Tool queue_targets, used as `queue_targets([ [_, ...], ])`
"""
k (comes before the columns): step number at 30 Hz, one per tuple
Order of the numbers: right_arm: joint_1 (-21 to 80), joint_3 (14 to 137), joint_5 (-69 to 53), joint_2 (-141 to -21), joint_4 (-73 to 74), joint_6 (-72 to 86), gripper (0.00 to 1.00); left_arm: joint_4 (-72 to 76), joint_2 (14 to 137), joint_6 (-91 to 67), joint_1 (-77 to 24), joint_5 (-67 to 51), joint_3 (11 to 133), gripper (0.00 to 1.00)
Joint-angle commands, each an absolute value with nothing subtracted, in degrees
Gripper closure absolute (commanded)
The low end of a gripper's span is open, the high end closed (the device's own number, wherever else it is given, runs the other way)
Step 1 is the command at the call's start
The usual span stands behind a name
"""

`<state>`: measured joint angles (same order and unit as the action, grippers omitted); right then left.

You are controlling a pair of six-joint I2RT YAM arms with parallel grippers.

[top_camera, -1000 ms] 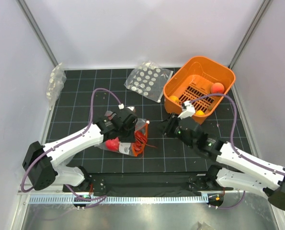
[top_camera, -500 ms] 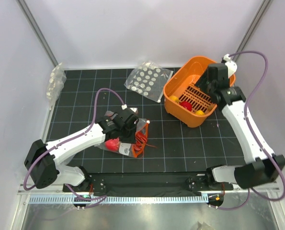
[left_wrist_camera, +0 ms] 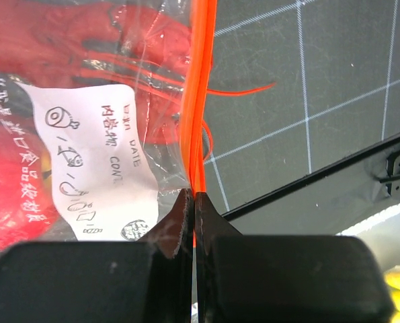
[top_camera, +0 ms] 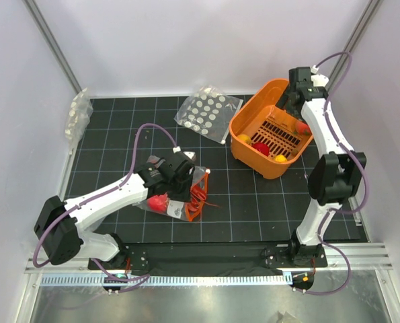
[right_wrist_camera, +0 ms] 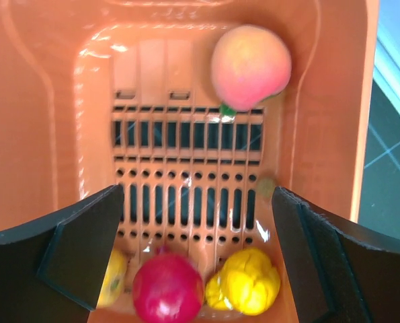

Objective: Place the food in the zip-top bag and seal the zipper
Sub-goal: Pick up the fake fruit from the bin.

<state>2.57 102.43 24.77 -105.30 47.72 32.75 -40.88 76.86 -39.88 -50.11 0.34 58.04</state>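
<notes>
The zip-top bag (top_camera: 173,202) lies left of centre on the black mat, clear with a white printed label (left_wrist_camera: 92,161). Red food (top_camera: 158,202) shows inside it, and a thin red tentacle (left_wrist_camera: 243,90) pokes out past the mouth. My left gripper (left_wrist_camera: 193,195) is shut on the orange-red zipper (left_wrist_camera: 200,101) at the near end of the strip. My right gripper (right_wrist_camera: 198,195) hangs open over the orange basket (top_camera: 250,111), nothing between its fingers. Below it lie a peach-coloured ball (right_wrist_camera: 250,66), a dark red ball (right_wrist_camera: 167,289) and a yellow piece (right_wrist_camera: 247,281).
A clear bag with rows of white discs (top_camera: 206,111) lies at the back centre. Another clear bag (top_camera: 77,118) leans at the far left wall. The basket sits tilted at the back right, close to the right wall.
My right arm swung from beside the bag up and back to the basket, and its jaws opened wide. The left gripper stayed shut on the zipper.
</notes>
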Motion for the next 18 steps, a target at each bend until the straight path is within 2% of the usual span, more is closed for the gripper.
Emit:
queue_targets([
  [1,1.32,109.23,30.40,-109.06,51.06,31.64,0.00,-38.67,76.46,-37.80,-49.83,-2.81,59.85,1.00],
  [18,-3.60,116.72,31.73,-124.97,48.36,29.01,0.00,-35.16,80.86,-31.21,-49.83,-8.87,60.03,1.00],
])
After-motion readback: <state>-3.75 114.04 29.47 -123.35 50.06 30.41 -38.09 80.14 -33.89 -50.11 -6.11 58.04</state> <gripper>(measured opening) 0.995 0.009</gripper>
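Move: The pink peach-like fake fruit sits in the bin roughly 8 cm ahead of the open, empty right hand, 10 cm to its right and 15 cm below. On the same bin floor, from that hand, a yellow fruit lies about 8 cm back and 4 cm left, and a red fruit 4 cm back and 10 cm left. From the left hand, the peach lies some 37 cm ahead, 48 cm right and 6 cm lower. The right hand sinks about 7 cm and swings as far to its right, reaching some 3 cm forward as well, so that it slants down towards the peach by the bin's right wall, tipping its fingers about 10 degrees further down, turning slightly clockwise and keeping them wide open without touching the fruit. Meanwhile the left hand keeps its shut pinch on the bag's orange zipper edge and eases about 2 cm to the right and a little down and back, turning some 10 degrees clockwise. ##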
